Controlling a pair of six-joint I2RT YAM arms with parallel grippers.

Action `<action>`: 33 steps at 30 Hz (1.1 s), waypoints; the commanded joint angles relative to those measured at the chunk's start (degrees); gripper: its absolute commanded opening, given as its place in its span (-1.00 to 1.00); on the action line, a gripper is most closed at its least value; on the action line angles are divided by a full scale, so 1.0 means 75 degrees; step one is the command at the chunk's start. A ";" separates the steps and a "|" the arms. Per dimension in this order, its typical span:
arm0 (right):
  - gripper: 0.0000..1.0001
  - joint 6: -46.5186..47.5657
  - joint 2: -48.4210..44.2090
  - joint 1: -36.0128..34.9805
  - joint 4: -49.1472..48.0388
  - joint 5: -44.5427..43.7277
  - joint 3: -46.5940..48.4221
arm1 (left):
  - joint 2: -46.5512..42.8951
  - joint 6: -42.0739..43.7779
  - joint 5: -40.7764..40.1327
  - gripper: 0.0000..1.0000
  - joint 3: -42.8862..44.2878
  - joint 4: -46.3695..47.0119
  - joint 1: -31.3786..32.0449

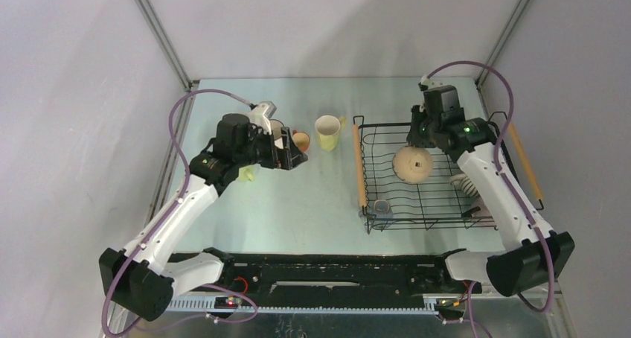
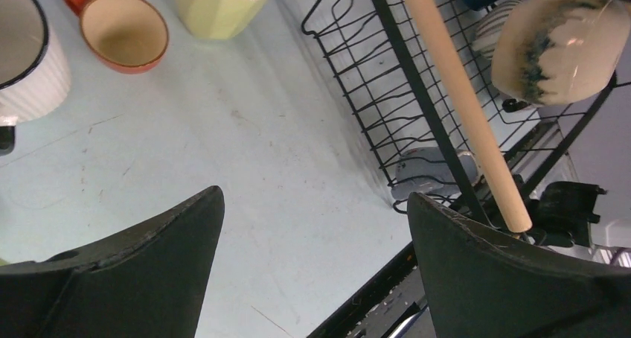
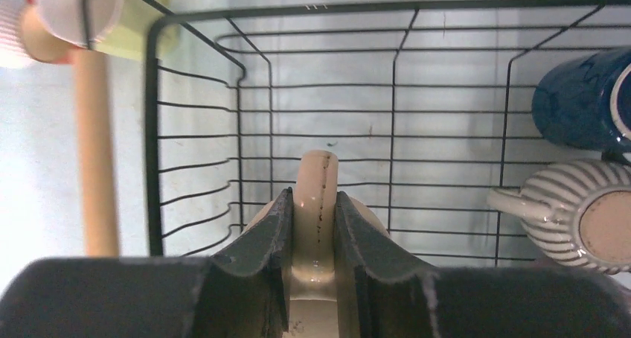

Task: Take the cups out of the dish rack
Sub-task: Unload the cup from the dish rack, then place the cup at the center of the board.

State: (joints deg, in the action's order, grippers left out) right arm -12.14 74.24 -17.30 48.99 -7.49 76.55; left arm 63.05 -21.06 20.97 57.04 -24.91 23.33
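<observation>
The black wire dish rack [image 1: 439, 204] stands at the right of the table. Above its floor hangs a tan cup [image 1: 413, 164], with my right gripper [image 1: 414, 146] shut on its handle [image 3: 315, 182]. Inside the rack [image 3: 193, 92] lie a dark blue cup [image 3: 580, 100], a cream ribbed cup [image 3: 580, 211] and a small grey cup [image 1: 382, 206]. My left gripper [image 1: 296, 153] is open with nothing in it, over the table left of the rack. Beside it stand an orange-red cup [image 2: 123, 29], a yellow-green cup [image 2: 223, 7] and a white ribbed cup [image 2: 22, 55].
Light wooden rod handles [image 1: 359, 167] run along both short sides of the rack; the near one crosses the left wrist view [image 2: 461, 100]. The black base rail [image 1: 320, 267] lines the table's front edge. Grey walls enclose the table.
</observation>
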 commanded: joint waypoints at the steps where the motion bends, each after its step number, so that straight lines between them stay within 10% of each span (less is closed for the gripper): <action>1: -1.00 -0.0127 -0.0488 0.0033 0.0241 0.0454 0.0946 | -0.0227 -0.0182 0.0482 1.00 0.0524 0.0451 0.0179; 33: -1.00 -0.1914 0.0086 -0.0594 -0.1800 0.5894 0.2478 | 0.0411 -0.4795 0.2988 1.00 -0.0073 0.5993 0.0944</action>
State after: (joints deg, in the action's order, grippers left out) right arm -20.40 75.59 -21.43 46.68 29.02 93.19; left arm 65.93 -48.49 39.97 58.41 9.21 29.21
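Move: The right gripper already holds the beige cup by its handle above the rack, and the open left gripper lies some 28 cm to its left at much the same height. The rack's left wooden handle is about 13 cm left, 6 back and 12 below. From the left hand, the cup is roughly 28 cm right, 5 back and 5 lower; the yellow mug stands about 8 cm right, 6 ahead and 17 below. Up and to the left, about 13 cm each way and slightly back, the right arm carries the beige cup towards the left gripper, keeping its pinch on the handle while rolling its left side up and turning counter-clockwise. The left hand rises some 13 cm and goes right to meet it, rolling left side down and turning clockwise, fingers still wide open. ##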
